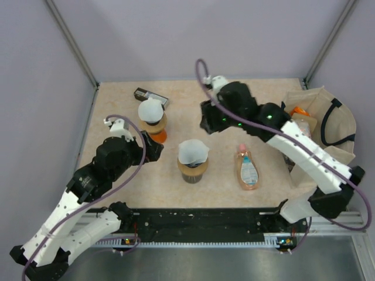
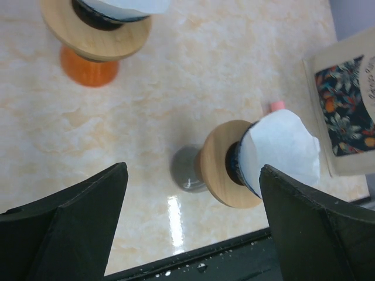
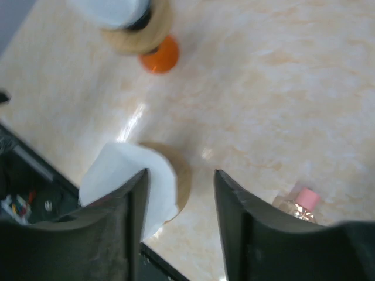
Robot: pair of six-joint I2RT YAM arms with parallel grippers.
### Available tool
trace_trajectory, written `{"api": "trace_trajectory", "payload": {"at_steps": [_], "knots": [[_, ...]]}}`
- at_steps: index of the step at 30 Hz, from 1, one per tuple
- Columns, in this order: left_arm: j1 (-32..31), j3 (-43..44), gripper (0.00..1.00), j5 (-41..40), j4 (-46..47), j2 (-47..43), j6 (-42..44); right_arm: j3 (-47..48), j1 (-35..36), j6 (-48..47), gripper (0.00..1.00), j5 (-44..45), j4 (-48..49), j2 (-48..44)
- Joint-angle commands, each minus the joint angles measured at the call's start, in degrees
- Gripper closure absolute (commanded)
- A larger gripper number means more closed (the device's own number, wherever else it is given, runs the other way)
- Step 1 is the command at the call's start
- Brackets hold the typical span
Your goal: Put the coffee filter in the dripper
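A white coffee filter [image 1: 193, 151] sits in the dripper [image 1: 193, 167], which has a wooden collar and stands on a grey cup at the table's middle. In the left wrist view the filter [image 2: 281, 149] pokes out of that dripper [image 2: 221, 165]. My right gripper [image 1: 206, 124] hovers behind and above it, open, nothing between its fingers. Its wrist view shows the filter [image 3: 120, 175] below, beside the left finger [image 3: 132, 222]. My left gripper [image 1: 153, 151] is wide open to the dripper's left, apart from it.
A second dripper [image 1: 153, 122] with its own filter stands on an orange cup [image 1: 157, 136] at the back left. A black box [image 1: 151, 95] lies behind it. A bottle [image 1: 248, 168] lies right of centre, and a tote bag [image 1: 319, 126] stands at the right edge.
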Motion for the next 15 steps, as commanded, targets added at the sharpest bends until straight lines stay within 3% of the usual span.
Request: {"api": "trace_trajectory", "payload": {"at_steps": [1, 3, 8, 15], "knots": [[0.1, 3.0, 0.01, -15.2, -3.3, 0.5, -2.1, -11.1, -11.1, 2.9, 0.36, 5.6, 12.1, -14.7], [0.1, 3.9, 0.01, -19.6, -5.8, 1.5, -3.4, -19.1, -13.6, 4.4, 0.01, 12.8, 17.4, -21.0], [1.1, 3.6, 0.01, -28.0, -7.2, 3.8, -6.9, -39.9, -14.2, 2.1, 0.01, 31.8, 34.2, -35.8], [6.4, 2.6, 0.01, -29.0, -6.9, 4.4, -8.1, -48.3, -14.4, 0.8, 0.01, 41.2, 35.6, -40.2]]}}
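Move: The filter just set in the near dripper lies about 4 cm back, 3 cm left and 14 cm below the right hand, which is already clear of it. From that hand, the far filter in its dripper is roughly 14 cm ahead and 20 cm left, at the near filter's height; the soap bottle lies about level, some 23 cm right and 28 cm down. From the left hand, the near filter is about 7 cm ahead, 16 cm right and 11 cm below. Still empty, the right hand swings fast away from the near filter, about 22 cm to its right and high over the table to the soap bottle's side, first easing a few centimetres forward and up and then sinking again, while the wrist turns some 45 degrees clockwise with the fingertips lifting and the fingers spread from partly open to wide. Meanwhile the left hand, open and touching nothing, also draws away from the near filter, about 8 cm left and a little forward, turning roughly 30 degrees counter-clockwise. ##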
